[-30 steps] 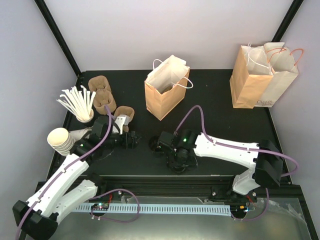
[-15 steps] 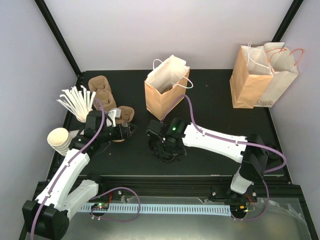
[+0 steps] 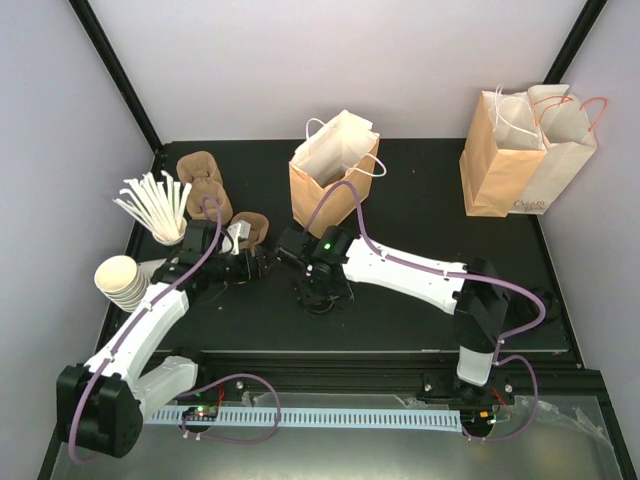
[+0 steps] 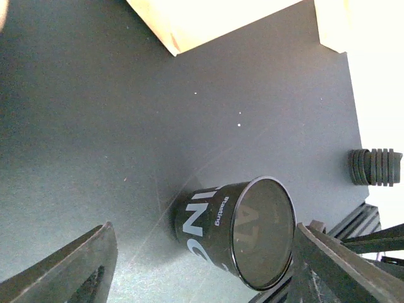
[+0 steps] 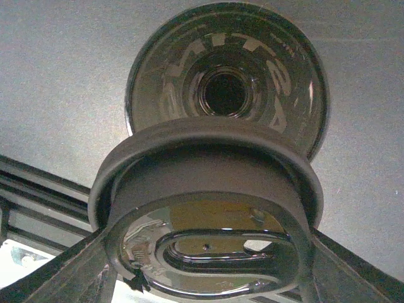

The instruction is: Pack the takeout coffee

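The takeout coffee cup [image 4: 218,230], black with white printed lettering, stands lidless on the black table. In the left wrist view it sits between the wide-apart fingers of my left gripper [image 4: 208,227], close to the right finger. My right gripper [image 5: 211,252] is shut on the glossy black lid [image 5: 208,189] and holds it just above the cup's open mouth [image 5: 278,69]. From above, the left gripper [image 3: 255,266] and right gripper [image 3: 312,283] face each other at mid-table, and the right one hides the cup.
An open brown paper bag [image 3: 332,185] stands behind the grippers; two more bags [image 3: 525,150] are at the back right. Brown pulp carriers [image 3: 205,185], a bunch of white sticks [image 3: 155,205] and a stack of lidless cups [image 3: 120,280] crowd the left side.
My right gripper has carried the lid leftward and a little farther back, ending close to the left gripper. The left gripper shifted slightly left and back.
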You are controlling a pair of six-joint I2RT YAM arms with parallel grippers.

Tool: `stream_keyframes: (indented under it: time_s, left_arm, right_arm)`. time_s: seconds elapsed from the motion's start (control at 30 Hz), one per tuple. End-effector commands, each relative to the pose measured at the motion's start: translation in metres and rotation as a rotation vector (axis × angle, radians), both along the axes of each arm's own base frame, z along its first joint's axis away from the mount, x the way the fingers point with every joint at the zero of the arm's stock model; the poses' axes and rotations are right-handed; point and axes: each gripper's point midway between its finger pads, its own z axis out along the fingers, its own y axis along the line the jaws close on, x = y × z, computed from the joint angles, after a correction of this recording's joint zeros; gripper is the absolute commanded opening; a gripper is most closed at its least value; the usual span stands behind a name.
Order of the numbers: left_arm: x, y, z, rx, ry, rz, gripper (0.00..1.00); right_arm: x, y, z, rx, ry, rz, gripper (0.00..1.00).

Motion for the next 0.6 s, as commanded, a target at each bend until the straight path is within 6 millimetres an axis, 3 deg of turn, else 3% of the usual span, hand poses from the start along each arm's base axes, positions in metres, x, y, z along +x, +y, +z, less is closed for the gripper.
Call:
stream_keyframes:
  time_s: [0.0,0.37,0.57]
  left_arm:
    - [0.003,-0.012,-0.002,-0.072,0.015,-0.050,0.77]
    - [0.009,-0.018,-0.012,-0.106,0.035,-0.065,0.71]
    - [0.011,-0.019,-0.024,-0.113,0.062,-0.059,0.56]
  right_arm:
    - [0.011,0.000,-0.002,-0.024,-0.015,0.010,0.75]
    - [0.039,0.001,-0.004,-0.039,-0.022,0.018,0.75]
    - [0.043,0.005,-0.007,-0.052,-0.006,0.044,0.76]
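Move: The right hand already holds the lid; the black cup lies about 5 cm ahead of it, 1 cm left and some 8 cm below. From the cup, the open paper bag stands some 17 cm farther out and 4 cm right, the cup holder about 12 cm farther out and 13 cm left. From the left hand the cup lies about 10 cm right, 4 cm back and 10 cm down. Right hand carries the lid about 4 cm forward over the cup; left sinks 2 cm towards it, fingers narrowing. ##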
